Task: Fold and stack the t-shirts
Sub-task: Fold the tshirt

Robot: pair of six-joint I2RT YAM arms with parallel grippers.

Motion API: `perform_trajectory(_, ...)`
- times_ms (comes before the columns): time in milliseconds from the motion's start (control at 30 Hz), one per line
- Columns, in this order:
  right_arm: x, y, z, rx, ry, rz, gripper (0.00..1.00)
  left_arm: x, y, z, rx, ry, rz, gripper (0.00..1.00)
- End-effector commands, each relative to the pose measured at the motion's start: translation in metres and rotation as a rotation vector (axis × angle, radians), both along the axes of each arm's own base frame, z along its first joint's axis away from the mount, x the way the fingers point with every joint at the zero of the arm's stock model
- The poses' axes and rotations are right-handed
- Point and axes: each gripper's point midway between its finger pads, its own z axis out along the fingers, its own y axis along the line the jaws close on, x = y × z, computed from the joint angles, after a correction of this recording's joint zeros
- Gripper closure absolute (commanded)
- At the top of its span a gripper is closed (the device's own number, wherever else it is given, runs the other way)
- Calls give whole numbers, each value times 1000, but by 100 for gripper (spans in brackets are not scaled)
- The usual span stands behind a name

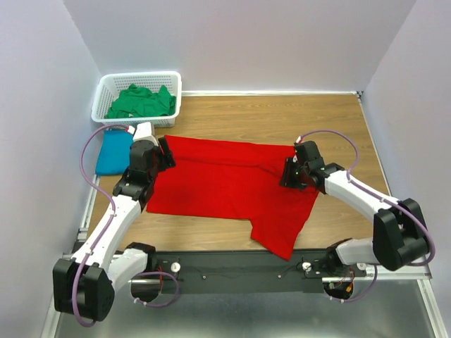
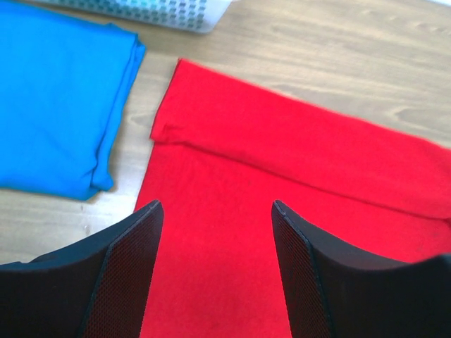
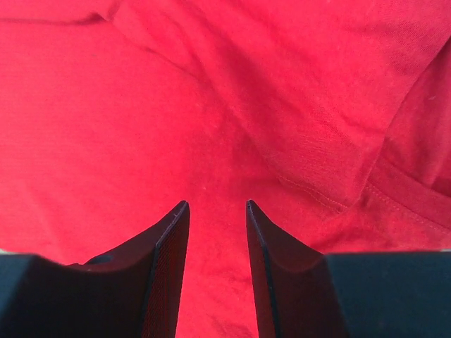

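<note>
The red t-shirt (image 1: 225,184) lies spread across the middle of the table, with a fold along its far edge and one part hanging toward the near edge. My left gripper (image 1: 163,153) hovers over its left end, jaws wide apart and empty, with flat red cloth (image 2: 282,141) below them (image 2: 216,205). My right gripper (image 1: 287,172) sits over the shirt's right end, jaws parted with only red cloth (image 3: 211,105) lying under the gap (image 3: 217,204). A folded teal blue t-shirt (image 1: 113,151) lies left of the red one (image 2: 56,105). The green t-shirt (image 1: 141,102) is crumpled in the basket.
The white lattice basket (image 1: 137,76) stands at the far left corner, its wall (image 2: 176,10) just beyond the blue shirt. Bare wood (image 1: 282,116) stretches behind the red shirt. Walls close in on both sides. The arms' mounting rail (image 1: 239,267) runs along the near edge.
</note>
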Motion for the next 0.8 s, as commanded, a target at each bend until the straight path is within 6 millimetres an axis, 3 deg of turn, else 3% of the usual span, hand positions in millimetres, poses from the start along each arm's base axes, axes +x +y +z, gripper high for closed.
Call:
perform_trajectory(0,-8,-8,-21,-68,87,-18,55,8,8,1,36,-13,42,30)
perform_trajectory(200,-1,-29,-19,-157,47,-107,55,11,13,-7,60,25,65,30)
perform_trajectory(300,-1,-42,-22,-214,40,-143,50,12,13,-6,60,18,66,30)
perform_trajectory(767,0,-52,-39,-286,79,-178,52,16,8,-17,63,57,43,30)
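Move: Just right of the right hand lies the lower corner of the t-shirt's folded-over flap, about 5 cm to the right, 1 cm ahead and 5 cm below. The collar stands some 9 cm to the hand's right and 4 cm ahead; the sleeve sticking out towards the robot is roughly 18 cm back and 3 cm left. From the left hand the flap corner is around 41 cm right, 4 cm back and 18 cm below. Sinking a couple of centimetres first, the right hand then slides about 4.5 cm to its right over the shirt to the flap corner and eases down another centimetre. Its wrist swings the fingers some 15 degrees towards the right and turns slightly clockwise; they stay half open, with contact not visible. The left hand, still open and empty, lowers about 3 cm above the shirt. ##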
